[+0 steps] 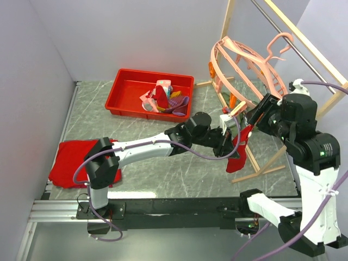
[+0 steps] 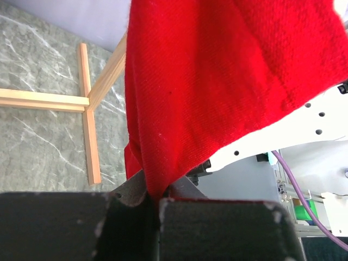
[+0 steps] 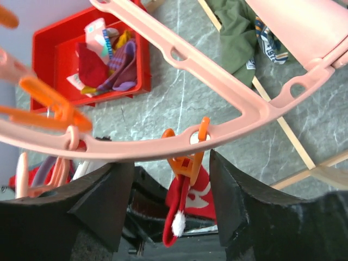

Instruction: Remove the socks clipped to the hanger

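The pink ring hanger (image 1: 239,57) hangs tilted from the rail at the back right. A red sock (image 1: 237,155) with white marks dangles from an orange clip (image 3: 187,157) on the hanger's rim (image 3: 163,144). My left gripper (image 2: 157,204) is shut on this red sock's (image 2: 217,81) lower end. My right gripper (image 3: 171,179) stands open, one finger on each side of the orange clip, right finger (image 3: 239,196) close to it. An olive green sock (image 3: 236,32) hangs further along the ring. Several socks (image 1: 166,98) lie in the red tray.
The red tray (image 1: 122,95) sits at the back of the table. A flat red cloth (image 1: 70,160) lies at the near left. The wooden-framed rail (image 1: 304,43) and its floor struts (image 2: 89,125) stand at the right. More orange clips (image 3: 54,106) dangle from the ring.
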Motion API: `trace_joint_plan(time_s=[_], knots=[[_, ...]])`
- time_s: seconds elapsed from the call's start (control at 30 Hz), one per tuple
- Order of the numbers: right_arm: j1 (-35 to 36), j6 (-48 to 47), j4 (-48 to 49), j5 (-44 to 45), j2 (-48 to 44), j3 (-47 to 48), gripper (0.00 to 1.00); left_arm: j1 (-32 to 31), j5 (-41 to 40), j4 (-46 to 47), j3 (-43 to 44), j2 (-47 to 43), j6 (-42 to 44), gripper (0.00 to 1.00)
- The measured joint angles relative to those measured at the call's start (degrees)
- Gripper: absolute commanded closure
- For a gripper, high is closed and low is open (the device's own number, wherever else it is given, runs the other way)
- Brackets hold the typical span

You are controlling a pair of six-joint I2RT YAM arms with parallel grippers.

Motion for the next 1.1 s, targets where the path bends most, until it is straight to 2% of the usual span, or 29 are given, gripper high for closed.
trace_joint_plan(time_s=[0.17,0.33,0.43,0.53,0.67,0.8,1.1], knots=[[-0.5,0.04,0.09,1.01,0.74,-0.15,0.46,0.15,0.35,-0.63,0.07,0.0,-0.11,0.99],[-0.74,0.26,1.11,1.77,0.09,-1.68,0.48,0.2,0.57,-0.76,0.09,0.0,-0.15,0.99],[-0.83,0.33,1.73,1.81,-0.28,-2.99,0.53,0.2,0.81,-0.74,0.17,0.0,-0.28,0.99],[-0.9,0.48,2.36,1.86,-0.66,-4.24,0.62,0.2,0.83,-0.76,0.24,0.0,-0.83,0.99],[-1.03,0.31,2.89,2.19,-0.98,-4.72,0.83,0.2,0.9,-0.92,0.33,0.0,-1.18,0.99],[-1.16,0.22,3.85,2.47,-1.4,-5.44,0.99,0.2,0.9,-1.36,0.35,0.0,-1.25,0.99],[-1.27,0.24,4.98,2.47,-2.58,-5.79,1.0,0.2,0.9,-2.97,0.35,0.0,-1.16,0.99]])
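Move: The orange clip with the red sock's top in it sits just beyond my open right fingers, about 2 cm ahead, 1 cm right and 1 cm lower. The near hanger rim crosses roughly 3 cm ahead, 1 cm right and 2 cm up; a second orange clip is some 5 cm ahead, 7 cm left and 2 cm up. From my left hand, already pinching the red sock, the sock's clip lies about 9 cm ahead, 9 cm right and 11 cm up. I ease my right hand down about 1.5 cm while nudging it roughly 1 cm forward and 1 cm right onto the orange clip under the rim, closing my fingers to about half their gap until they pinch the clip from both sides; I keep squeezing with rising effort as the hand lifts back a little. My left hand stays nearly in place, keeping its pinch on the red sock below. ##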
